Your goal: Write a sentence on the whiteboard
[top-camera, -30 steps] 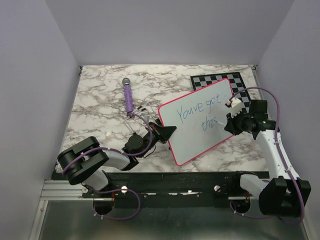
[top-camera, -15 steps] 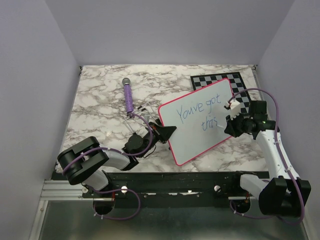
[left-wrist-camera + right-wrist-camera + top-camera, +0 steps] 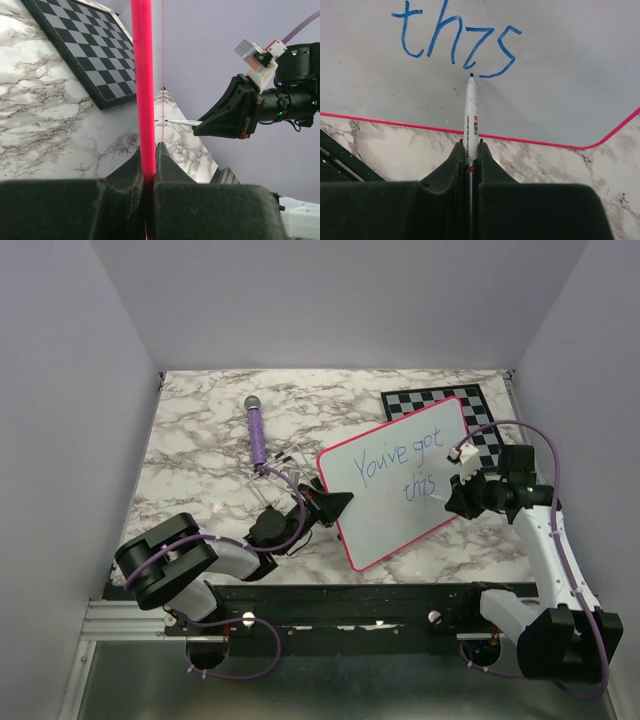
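The whiteboard (image 3: 385,525), white with a pink rim, stands tilted over the marble table. My left gripper (image 3: 335,505) is shut on its left edge. In the left wrist view the pink rim (image 3: 142,75) runs up from between that gripper's (image 3: 149,150) closed jaws. The sentence (image 3: 400,458) reads "You've got this" in blue, on two lines. My right gripper (image 3: 455,495) is shut on a white marker (image 3: 471,115). The marker's tip sits just under the word "this" (image 3: 460,45); I cannot tell whether it touches the board (image 3: 560,75).
A grey-and-black chessboard (image 3: 440,403) lies flat behind the whiteboard at the back right. A purple microphone (image 3: 257,432) lies at the back left of the table, with thin wires (image 3: 285,458) beside it. Grey walls close in three sides.
My right gripper and the marker have shifted slightly left and toward the near edge. The left gripper and the whiteboard have not moved.
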Robot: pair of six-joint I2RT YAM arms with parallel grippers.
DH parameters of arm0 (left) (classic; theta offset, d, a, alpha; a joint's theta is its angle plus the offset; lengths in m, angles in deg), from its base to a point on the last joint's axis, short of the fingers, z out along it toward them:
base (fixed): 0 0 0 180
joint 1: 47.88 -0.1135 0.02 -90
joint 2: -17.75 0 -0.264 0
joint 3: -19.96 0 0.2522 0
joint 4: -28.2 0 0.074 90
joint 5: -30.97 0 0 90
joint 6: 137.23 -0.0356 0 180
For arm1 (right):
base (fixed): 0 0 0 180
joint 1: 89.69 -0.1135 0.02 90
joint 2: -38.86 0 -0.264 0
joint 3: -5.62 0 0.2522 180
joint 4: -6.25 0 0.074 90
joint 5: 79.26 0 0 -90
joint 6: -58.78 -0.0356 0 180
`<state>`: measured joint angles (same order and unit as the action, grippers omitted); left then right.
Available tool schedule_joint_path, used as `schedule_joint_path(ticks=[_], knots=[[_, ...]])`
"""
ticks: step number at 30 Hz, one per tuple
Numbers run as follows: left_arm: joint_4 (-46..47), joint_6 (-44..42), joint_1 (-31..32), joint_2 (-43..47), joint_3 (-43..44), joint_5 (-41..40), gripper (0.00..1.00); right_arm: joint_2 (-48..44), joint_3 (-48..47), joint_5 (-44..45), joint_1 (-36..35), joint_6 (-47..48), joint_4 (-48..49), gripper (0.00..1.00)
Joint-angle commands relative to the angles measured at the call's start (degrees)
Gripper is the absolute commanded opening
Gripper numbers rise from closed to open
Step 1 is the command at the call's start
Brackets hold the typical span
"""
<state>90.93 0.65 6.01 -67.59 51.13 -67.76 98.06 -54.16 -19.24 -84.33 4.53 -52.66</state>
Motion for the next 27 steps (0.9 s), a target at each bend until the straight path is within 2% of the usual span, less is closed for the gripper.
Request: schedule_joint_path(ticks=[1,15,27], knots=[[0.9,-3.8,0.8,-0.4,0.3,4.2,0.0,-3.7,-2.8,-2.7,0.2,-1.3,-2.4,0.01],[1.0,-4.5,0.8,0.3,-0.4,4.3,0.0,-8.8,-3.3,-3.4,0.6,-4.7,1.2,0.01],[-0.3,-5.7,0.8,0.7,0.0,5.0,0.0,-9.7,-3.2,-6.8,5.7,-5.5,3.6,0.0]])
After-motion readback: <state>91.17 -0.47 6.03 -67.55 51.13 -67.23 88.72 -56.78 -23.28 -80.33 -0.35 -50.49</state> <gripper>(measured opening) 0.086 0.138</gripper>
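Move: Down the slanting whiteboard, the "s" that ends "this" lies about 7 cm ahead of the right hand, 4 cm to its left and 7 cm below; the hand's marker tip is at its foot. The "i" sits some 3 cm left of the "s", level with it. "Got" is about 15 cm ahead of the hand and 5 cm left, the board's near right corner 4 cm ahead and 3 cm right. From the left hand the "s" is some 7 cm ahead, 19 cm right and 13 cm below. Lifting away from the foot of the "s", the right hand rises about 6 cm, quickly at first, with the marker still gripped. As it goes the wrist tips the marker's nib up and outward by some 10 degrees, and near the end the hand eases slightly forward and right. The left hand stays put, still pinching the board's edge. ##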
